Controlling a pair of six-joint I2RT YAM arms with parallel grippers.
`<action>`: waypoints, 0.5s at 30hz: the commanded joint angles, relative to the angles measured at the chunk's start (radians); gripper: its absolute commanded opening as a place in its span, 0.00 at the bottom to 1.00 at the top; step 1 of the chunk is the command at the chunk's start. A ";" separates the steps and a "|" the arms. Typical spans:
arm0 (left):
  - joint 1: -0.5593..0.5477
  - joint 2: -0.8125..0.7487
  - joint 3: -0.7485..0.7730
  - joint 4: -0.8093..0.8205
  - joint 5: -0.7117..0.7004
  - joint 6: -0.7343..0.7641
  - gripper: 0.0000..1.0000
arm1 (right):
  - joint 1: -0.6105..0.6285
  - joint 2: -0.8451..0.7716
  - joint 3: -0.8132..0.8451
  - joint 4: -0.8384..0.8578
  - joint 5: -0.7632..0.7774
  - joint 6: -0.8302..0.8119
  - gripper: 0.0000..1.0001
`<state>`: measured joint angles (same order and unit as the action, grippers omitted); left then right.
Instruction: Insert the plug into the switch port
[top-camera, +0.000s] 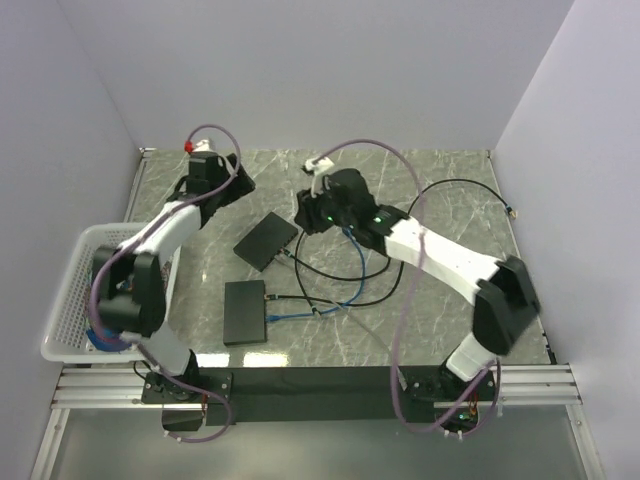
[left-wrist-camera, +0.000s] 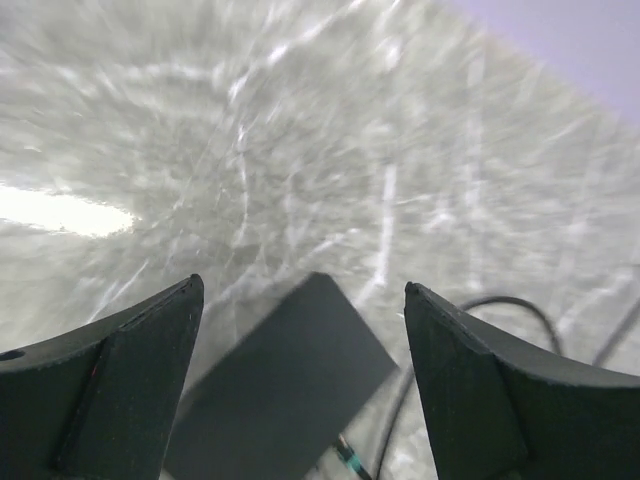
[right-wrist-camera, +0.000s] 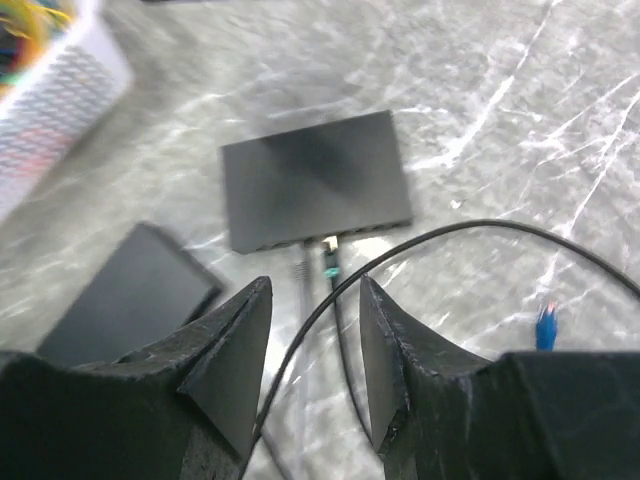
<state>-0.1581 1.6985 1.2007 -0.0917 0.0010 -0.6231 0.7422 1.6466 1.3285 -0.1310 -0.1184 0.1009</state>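
The switch (top-camera: 266, 241) is a flat black box lying askew mid-table. In the right wrist view the switch (right-wrist-camera: 316, 180) has its port side facing me, and a plug (right-wrist-camera: 330, 252) with a teal boot sits in a port. My right gripper (right-wrist-camera: 315, 283) is open and empty, hovering well short of that plug, with a black cable (right-wrist-camera: 420, 245) crossing the table under its gap. My left gripper (left-wrist-camera: 302, 285) is wide open above the switch (left-wrist-camera: 285, 385), touching nothing. From above, the left gripper (top-camera: 232, 188) is behind the switch and the right gripper (top-camera: 305, 215) is to its right.
A second black box (top-camera: 245, 312) lies nearer the arms, also seen as the second box (right-wrist-camera: 130, 295). A white basket (top-camera: 75, 300) hangs off the left edge. A blue cable (top-camera: 352, 262) and black loops trail right; a loose blue plug (right-wrist-camera: 545, 325) lies on the table.
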 joint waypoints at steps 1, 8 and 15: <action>-0.020 -0.225 -0.078 -0.008 -0.094 0.048 0.87 | 0.031 -0.163 -0.130 0.087 -0.026 0.045 0.48; -0.035 -0.581 -0.332 -0.045 -0.171 -0.030 0.85 | 0.195 -0.448 -0.316 0.047 0.019 0.088 0.48; -0.067 -0.857 -0.420 -0.221 -0.317 -0.040 0.86 | 0.354 -0.610 -0.422 -0.048 0.137 0.161 0.49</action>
<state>-0.2043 0.9199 0.7918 -0.2451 -0.2230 -0.6479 1.0519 1.0901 0.9298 -0.1425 -0.0631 0.2089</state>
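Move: Behind and below the empty left hand lies the upper switch, just plugged: about 5 cm back, 5 cm to its right and 13 cm down. From the right hand, also empty, that switch is some 8 cm ahead, 9 cm left and 19 cm down. The lower switch lies roughly 14 cm back and 13 cm left of the right hand, the loose black plug 14 cm back and 4 cm right, the blue plug 11 cm ahead and 13 cm right. Backing off from the upper switch with open fingers, both hands retreat through free air. The right draws back about 18 cm, rising a little and turning some 10 degrees counter-clockwise. The left climbs about 10 cm early on, then levels off, going back 15 cm and slightly left as its fingers tip upward. ##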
